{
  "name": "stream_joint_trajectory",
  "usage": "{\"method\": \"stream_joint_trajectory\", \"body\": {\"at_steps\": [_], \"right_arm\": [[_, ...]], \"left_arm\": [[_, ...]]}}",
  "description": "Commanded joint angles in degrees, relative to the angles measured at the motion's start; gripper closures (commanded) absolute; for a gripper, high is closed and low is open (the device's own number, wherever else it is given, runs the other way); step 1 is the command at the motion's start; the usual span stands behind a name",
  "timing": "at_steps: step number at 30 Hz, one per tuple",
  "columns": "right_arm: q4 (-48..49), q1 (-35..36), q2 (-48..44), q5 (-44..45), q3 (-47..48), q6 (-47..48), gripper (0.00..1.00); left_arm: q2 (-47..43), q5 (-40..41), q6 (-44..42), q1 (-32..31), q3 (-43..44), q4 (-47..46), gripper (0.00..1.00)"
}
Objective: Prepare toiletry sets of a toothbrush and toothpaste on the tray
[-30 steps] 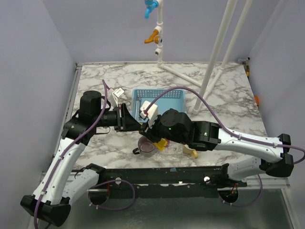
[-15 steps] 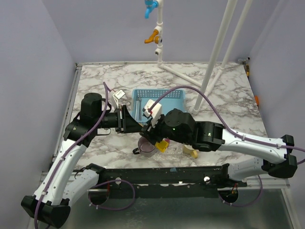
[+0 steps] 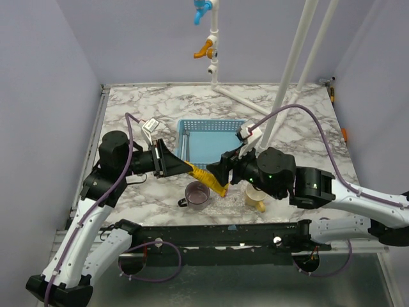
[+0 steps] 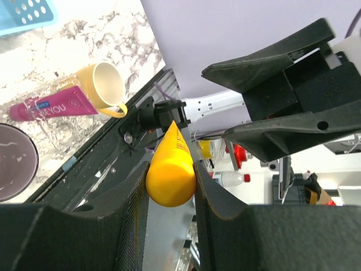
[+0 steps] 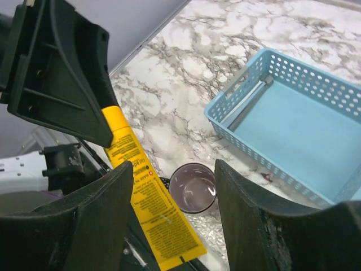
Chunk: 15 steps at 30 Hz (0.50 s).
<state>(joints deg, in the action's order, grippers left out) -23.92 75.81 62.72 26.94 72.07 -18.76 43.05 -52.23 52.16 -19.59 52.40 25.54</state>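
My left gripper (image 3: 184, 167) is shut on the cap end of the yellow toothpaste (image 3: 208, 179), which sticks out level over the purple mug (image 3: 197, 194). In the left wrist view the yellow toothpaste (image 4: 171, 175) sits squeezed between both pads. My right gripper (image 3: 216, 174) stands open around the tube's flat end, jaws wide apart and holding nothing. The pink toothpaste (image 4: 53, 105) lies on the clear tray (image 4: 53, 129) beside the yellow mug (image 4: 104, 84). No toothbrush is in view.
A light-blue mesh basket (image 3: 211, 139) stands behind the grippers. The yellow mug (image 3: 255, 197) lies near the front edge, right of the purple mug (image 5: 193, 187). White pipe legs (image 3: 284, 83) rise at the back right.
My right gripper has opened, let go of the yellow toothpaste and drawn back to the right. The left gripper keeps its hold and now carries the tube alone.
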Motion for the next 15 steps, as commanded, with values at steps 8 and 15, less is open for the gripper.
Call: {"method": "stream_joint_trajectory", "body": {"at_steps": [8, 15], "right_arm": [[0.5, 0.3, -14.0, 12.1, -8.9, -24.8, 0.35], [2.0, 0.3, -22.0, 11.3, -14.2, -31.9, 0.35]], "left_arm": [[-4.8, 7.0, 10.9, 0.2, -4.9, -13.2, 1.00], [-6.9, 8.3, 17.8, 0.3, -8.6, -21.8, 1.00]]}}
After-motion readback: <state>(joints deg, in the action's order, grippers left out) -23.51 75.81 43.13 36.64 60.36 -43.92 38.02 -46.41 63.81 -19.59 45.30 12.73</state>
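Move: The left hand holds the yellow toothpaste by its cap; the clear tray it seems bound for lies about 15 cm to its right, 7 cm back and 20 cm below, with the pink toothpaste on it. The brown mug stands some 2 cm right and 4 cm back of that hand, 17 cm down, the yellow mug about 22 cm right and 4 cm back. From the empty right hand, the yellow tube's middle is roughly 3 cm left, 3 cm back and 3 cm below. The right hand, its fingers already open and staying so, backs off from the yellow toothpaste about 8 cm to the right while rising a couple of centimetres, rolling some 30 degrees so that its left side comes up and swinging a little clockwise. The left hand keeps its pinch on the cap and shifts only slightly forward and up, turning counter-clockwise and tilting its fingertips up, so that the tube's free flat end swings forward and rises above the tray. ##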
